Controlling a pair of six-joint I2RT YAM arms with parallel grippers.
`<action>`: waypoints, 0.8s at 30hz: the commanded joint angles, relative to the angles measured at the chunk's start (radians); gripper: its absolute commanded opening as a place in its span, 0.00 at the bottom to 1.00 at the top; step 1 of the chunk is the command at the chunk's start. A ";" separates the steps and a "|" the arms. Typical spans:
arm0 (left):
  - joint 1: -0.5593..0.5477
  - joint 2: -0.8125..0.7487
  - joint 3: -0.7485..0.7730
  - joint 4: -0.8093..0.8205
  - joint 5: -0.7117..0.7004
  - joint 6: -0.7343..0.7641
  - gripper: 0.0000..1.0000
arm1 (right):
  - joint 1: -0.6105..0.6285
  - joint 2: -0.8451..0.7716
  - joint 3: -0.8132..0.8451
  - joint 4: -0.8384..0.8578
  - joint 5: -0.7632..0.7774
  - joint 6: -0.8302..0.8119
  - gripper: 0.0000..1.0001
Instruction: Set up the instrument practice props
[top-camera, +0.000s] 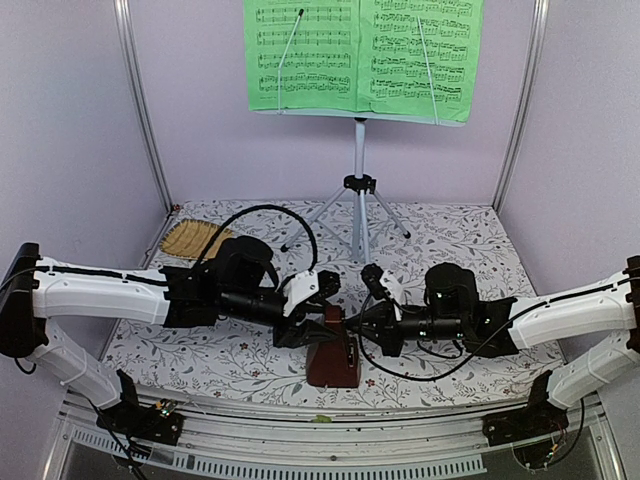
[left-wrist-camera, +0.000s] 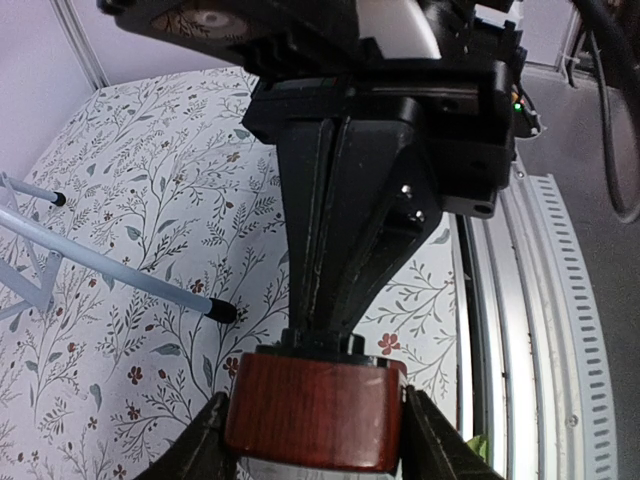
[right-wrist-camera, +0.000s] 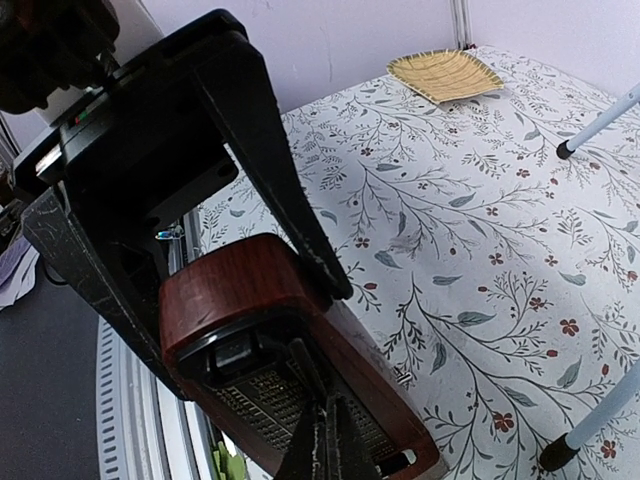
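At the back stands the pale blue music stand (top-camera: 360, 190), with the green sheet-music booklet (top-camera: 360, 55) spread open on it. The reddish-brown metronome (top-camera: 333, 358) stands upright near the table's front edge, between my two arms. My left gripper (top-camera: 322, 312) is shut on its narrow top (left-wrist-camera: 315, 410), one finger on each side. From the right, my right gripper (top-camera: 360, 328) reaches the metronome's open front face (right-wrist-camera: 250, 300). Its fingertips (right-wrist-camera: 325, 435) are pinched together on the thin dark pendulum rod (right-wrist-camera: 300, 365).
A tan woven straw mat (top-camera: 195, 240) lies at the back left corner. The stand's tripod legs (left-wrist-camera: 100, 260) spread over the floral cloth just behind the metronome, their black tips near both grippers (right-wrist-camera: 552, 455). A metal rail (top-camera: 330, 425) runs along the near edge.
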 joint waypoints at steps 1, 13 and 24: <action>-0.010 -0.013 0.002 0.031 0.027 -0.020 0.10 | 0.006 0.010 0.029 0.001 0.038 -0.001 0.01; -0.010 -0.014 0.001 0.029 0.029 -0.019 0.10 | -0.003 -0.020 0.005 -0.003 0.099 0.027 0.23; -0.011 -0.016 0.002 0.028 0.039 -0.018 0.10 | -0.047 0.011 0.008 0.002 0.072 0.044 0.31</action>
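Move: The metronome's pendulum tip is right at the shut right fingertips; from the left hand it lies about 4 cm to the right and 2 cm lower. The metronome stands upright, its middle about 4 cm left of the right hand, 1 cm back and 7 cm below. The stand's near foot is on the table roughly 11 cm ahead of the right hand, 4 cm to its right and 15 cm down. Draw the right gripper forward across the metronome's open face, about 2 cm in all and easing slightly right, its fingers still shut on the pendulum at first. Turn it some 5 degrees clockwise, and open the fingers to about a quarter partway along to let go of the rod. Keep the left gripper still, holding the metronome by its top. ##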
